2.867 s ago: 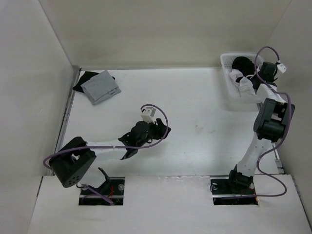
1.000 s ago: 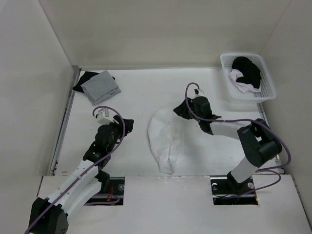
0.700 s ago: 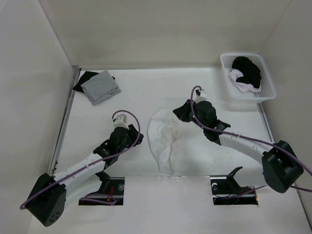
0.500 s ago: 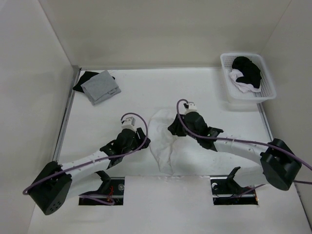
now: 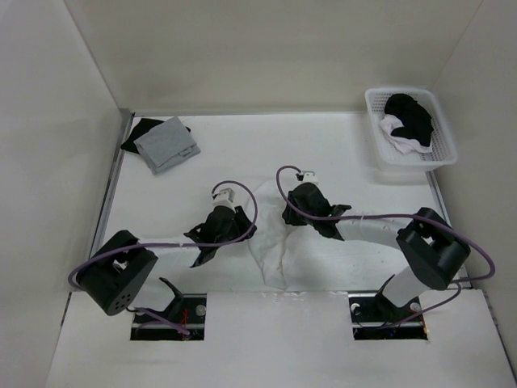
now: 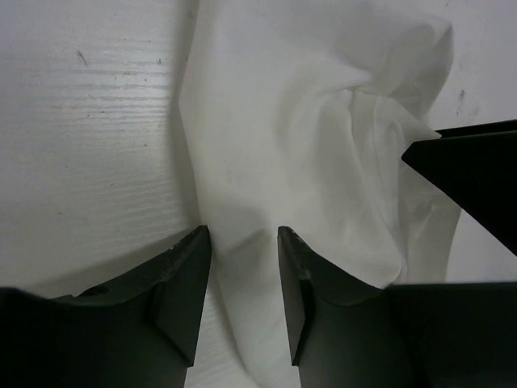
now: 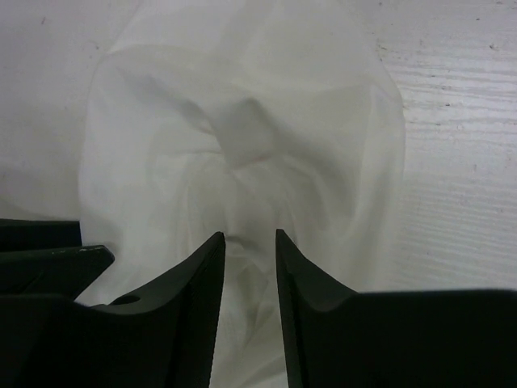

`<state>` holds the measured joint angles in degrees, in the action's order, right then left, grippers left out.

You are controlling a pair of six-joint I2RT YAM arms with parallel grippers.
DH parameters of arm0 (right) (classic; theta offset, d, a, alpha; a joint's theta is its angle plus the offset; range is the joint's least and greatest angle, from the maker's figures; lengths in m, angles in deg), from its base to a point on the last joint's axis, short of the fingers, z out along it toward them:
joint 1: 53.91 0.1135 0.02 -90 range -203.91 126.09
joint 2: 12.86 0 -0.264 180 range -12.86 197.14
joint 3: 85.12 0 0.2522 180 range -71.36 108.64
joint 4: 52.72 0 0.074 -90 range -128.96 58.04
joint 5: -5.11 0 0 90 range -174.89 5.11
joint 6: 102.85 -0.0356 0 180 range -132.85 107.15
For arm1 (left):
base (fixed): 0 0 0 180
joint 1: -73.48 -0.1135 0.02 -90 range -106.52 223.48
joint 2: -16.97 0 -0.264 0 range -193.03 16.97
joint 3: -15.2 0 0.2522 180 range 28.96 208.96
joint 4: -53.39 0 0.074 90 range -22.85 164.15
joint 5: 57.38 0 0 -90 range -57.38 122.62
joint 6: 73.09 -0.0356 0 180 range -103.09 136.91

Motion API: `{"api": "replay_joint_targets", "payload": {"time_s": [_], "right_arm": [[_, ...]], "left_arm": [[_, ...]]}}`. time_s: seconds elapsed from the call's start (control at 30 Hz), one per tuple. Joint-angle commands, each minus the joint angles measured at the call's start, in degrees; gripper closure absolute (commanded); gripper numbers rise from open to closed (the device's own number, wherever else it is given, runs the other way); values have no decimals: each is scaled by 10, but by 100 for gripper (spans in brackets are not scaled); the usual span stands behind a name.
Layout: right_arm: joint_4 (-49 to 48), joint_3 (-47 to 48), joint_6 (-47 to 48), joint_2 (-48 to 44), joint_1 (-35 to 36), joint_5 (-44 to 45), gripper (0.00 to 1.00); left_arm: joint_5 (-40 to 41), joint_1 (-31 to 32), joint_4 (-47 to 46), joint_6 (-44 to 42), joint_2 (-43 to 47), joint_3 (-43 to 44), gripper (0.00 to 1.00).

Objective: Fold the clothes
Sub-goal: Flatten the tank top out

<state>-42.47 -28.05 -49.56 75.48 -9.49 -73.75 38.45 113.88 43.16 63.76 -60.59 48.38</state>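
The clothes [image 5: 272, 252], one thin white garment, lie crumpled on the white table between my two arms. My left gripper [image 5: 245, 232] is at the garment's left edge. In the left wrist view it [image 6: 242, 242] stands open, its jaws straddling a fold of the white cloth [image 6: 307, 121]. My right gripper [image 5: 287, 217] presses in from the garment's upper right. In the right wrist view it [image 7: 249, 242] is open with a narrow gap, and bunched cloth [image 7: 242, 121] lies under and between its tips. Each wrist view catches the other gripper's black finger at its edge.
A white basket [image 5: 376, 101] at the back right holds black and white garments [image 5: 408, 117]. A grey square cloth [image 5: 166, 144] lies on a black garment [image 5: 137, 133] at the back left. Walls close in the left, back and right sides.
Both arms have closed in on the white garment from either side. The left jaws have come closer together.
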Motion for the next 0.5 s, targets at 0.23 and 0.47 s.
{"api": "replay_joint_targets", "payload": {"time_s": [0.23, 0.47], "right_arm": [[-98, 21, 52, -77, 4, 49, 98], [28, 32, 60, -309, 11, 4, 97]], "left_arm": [[9, -76, -19, 35, -3, 62, 96], [16, -174, 34, 52, 88, 143, 97]]}}
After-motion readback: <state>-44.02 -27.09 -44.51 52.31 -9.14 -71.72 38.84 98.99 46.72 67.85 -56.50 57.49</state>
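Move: The white tank top lies bunched lengthwise just below both open grippers: its middle is about 6 cm to the right of the left hand and level with it, with its left edge between those fingers. From the right hand, the middle is some 4 cm back and 4 cm left, 3 cm down. The folded grey cloth lies about 27 cm ahead and 24 cm left of the left hand; the white basket stands roughly 30 cm ahead and 34 cm right of the right hand. Both grippers shut almost in place, the left pinching the tank top's left edge and the right a ruck of its right part, after a creep of about 1 cm forward. Then both lift their hold and spread apart, the left sweeping forward about 9 cm, up 8 cm and somewhat left while swinging some 15 degrees counter-clockwise, the right going almost straight up some 16 cm, its fingers tipping upward by about 20 degrees. ##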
